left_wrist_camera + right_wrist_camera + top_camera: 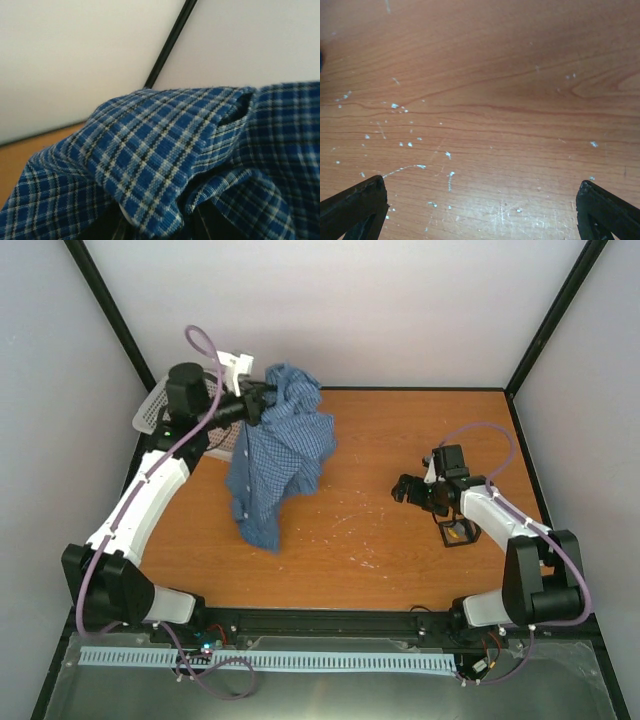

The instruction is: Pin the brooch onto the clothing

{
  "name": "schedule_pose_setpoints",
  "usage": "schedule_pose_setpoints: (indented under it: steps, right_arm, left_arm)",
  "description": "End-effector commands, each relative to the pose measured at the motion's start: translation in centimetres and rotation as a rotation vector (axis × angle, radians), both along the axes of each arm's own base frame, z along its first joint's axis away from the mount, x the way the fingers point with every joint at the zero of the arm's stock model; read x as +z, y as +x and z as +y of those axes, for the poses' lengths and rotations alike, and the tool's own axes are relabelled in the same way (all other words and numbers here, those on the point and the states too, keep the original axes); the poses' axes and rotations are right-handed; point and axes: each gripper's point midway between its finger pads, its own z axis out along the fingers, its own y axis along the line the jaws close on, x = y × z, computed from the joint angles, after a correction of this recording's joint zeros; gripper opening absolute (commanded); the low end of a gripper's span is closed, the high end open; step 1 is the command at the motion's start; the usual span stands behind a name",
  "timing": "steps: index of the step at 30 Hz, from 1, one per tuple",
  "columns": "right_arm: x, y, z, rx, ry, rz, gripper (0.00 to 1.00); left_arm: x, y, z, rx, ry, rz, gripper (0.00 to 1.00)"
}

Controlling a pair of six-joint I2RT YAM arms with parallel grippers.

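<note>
The clothing [275,460], a blue fine-checked shirt, hangs bunched above the left half of the table, its lower end reaching the wood. My left gripper [258,400] is shut on its top, high at the back left. In the left wrist view checked cloth [150,150] fills the lower part of the frame and hides the jaws. My right gripper [408,490] hovers open over bare wood at the right. Its dark fingertips [355,207] stand wide apart with nothing between them. I cannot make out the brooch in any view.
A small black square box [459,532] lies open on the table just right of the right gripper. A white mesh basket [150,415] sits at the back left corner behind the left arm. White walls with black frame posts enclose the table [380,560].
</note>
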Motion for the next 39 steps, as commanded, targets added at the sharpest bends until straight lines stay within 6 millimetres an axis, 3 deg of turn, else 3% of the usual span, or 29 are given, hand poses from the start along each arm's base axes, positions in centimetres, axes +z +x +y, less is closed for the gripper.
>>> schedule_pose_setpoints:
  steps: [1, 5, 12, 20, 23, 27, 31, 33, 35, 36, 37, 39]
  right_arm:
    - [-2.1, -0.7, -0.4, -0.073, 0.004, 0.091, 1.0]
    - [-4.8, -2.0, -1.5, -0.145, -0.039, 0.174, 1.0]
    - [-6.8, -3.7, -4.2, -0.268, -0.141, 0.233, 1.0]
    - [-7.5, -6.3, -9.4, -0.473, -0.285, 0.295, 1.0]
    - [-6.7, -6.4, -10.4, -0.512, -0.272, 0.25, 1.0]
    - [-3.6, -3.8, -6.8, -0.274, -0.13, 0.103, 1.0]
    - [2.8, -1.8, -1.6, 0.004, 0.081, -0.125, 1.0]
    - [6.1, -1.5, -0.1, 0.084, 0.147, -0.224, 1.0]
    - [8.8, -1.6, 1.2, 0.156, 0.185, -0.304, 1.0]
    - [9.7, -1.7, 1.9, 0.19, 0.194, -0.334, 1.0]
    - [10.2, -1.8, 2.6, 0.22, 0.198, -0.358, 1.0]
    - [10.8, -2.2, 4.6, 0.294, 0.231, -0.383, 1.0]
  left_arm:
    - [0.3, -1.7, -0.8, -0.044, 0.03, -0.074, 0.01]
    - [1.2, -2.9, -0.8, -0.067, 0.03, -0.125, 0.01]
    - [2.6, -4.6, -0.8, -0.101, 0.015, -0.201, 0.01]
    - [3.6, -6.0, -1.0, -0.152, 0.008, -0.248, 0.03]
    - [3.9, -6.8, -1.3, -0.199, 0.005, -0.261, 0.03]
    - [4.4, -8.4, -2.1, -0.307, -0.015, -0.276, 0.04]
    - [5.3, -9.2, -3.6, -0.398, -0.05, -0.242, 0.05]
    - [5.5, -8.4, -4.7, -0.368, -0.063, -0.195, 0.04]
    - [5.0, -4.4, -4.3, -0.134, -0.091, -0.066, 0.01]
    - [3.8, -2.7, -3.6, -0.032, -0.144, 0.081, 0.01]
    - [2.6, -2.1, -3.6, -0.01, -0.181, 0.17, 0.01]
    - [2.9, -2.5, -4.5, -0.065, -0.247, 0.166, 0.01]
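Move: The brooch box lies about 11 cm to the right of the open right hand, some 4 cm nearer the base and 8 cm below it. The middle of the hanging clothing is roughly 26 cm to that hand's left, 3 cm ahead and 12 cm higher. From the left hand, which already grips the clothing, its middle hangs about 19 cm below, 3 cm back and 3 cm right; the white basket stands some 20 cm ahead, 25 cm left and 39 cm below. Down, then right and back, the open right hand sweeps low towards the brooch box, roughly 9 cm sideways, then reverses left and climbs about 14 cm, fingers tipping up. The left hand keeps its grip on the clothing, dips and recovers, draws back and moves right, ending about 5 cm each way from its start after a late swing forward, turned slightly clockwise. ##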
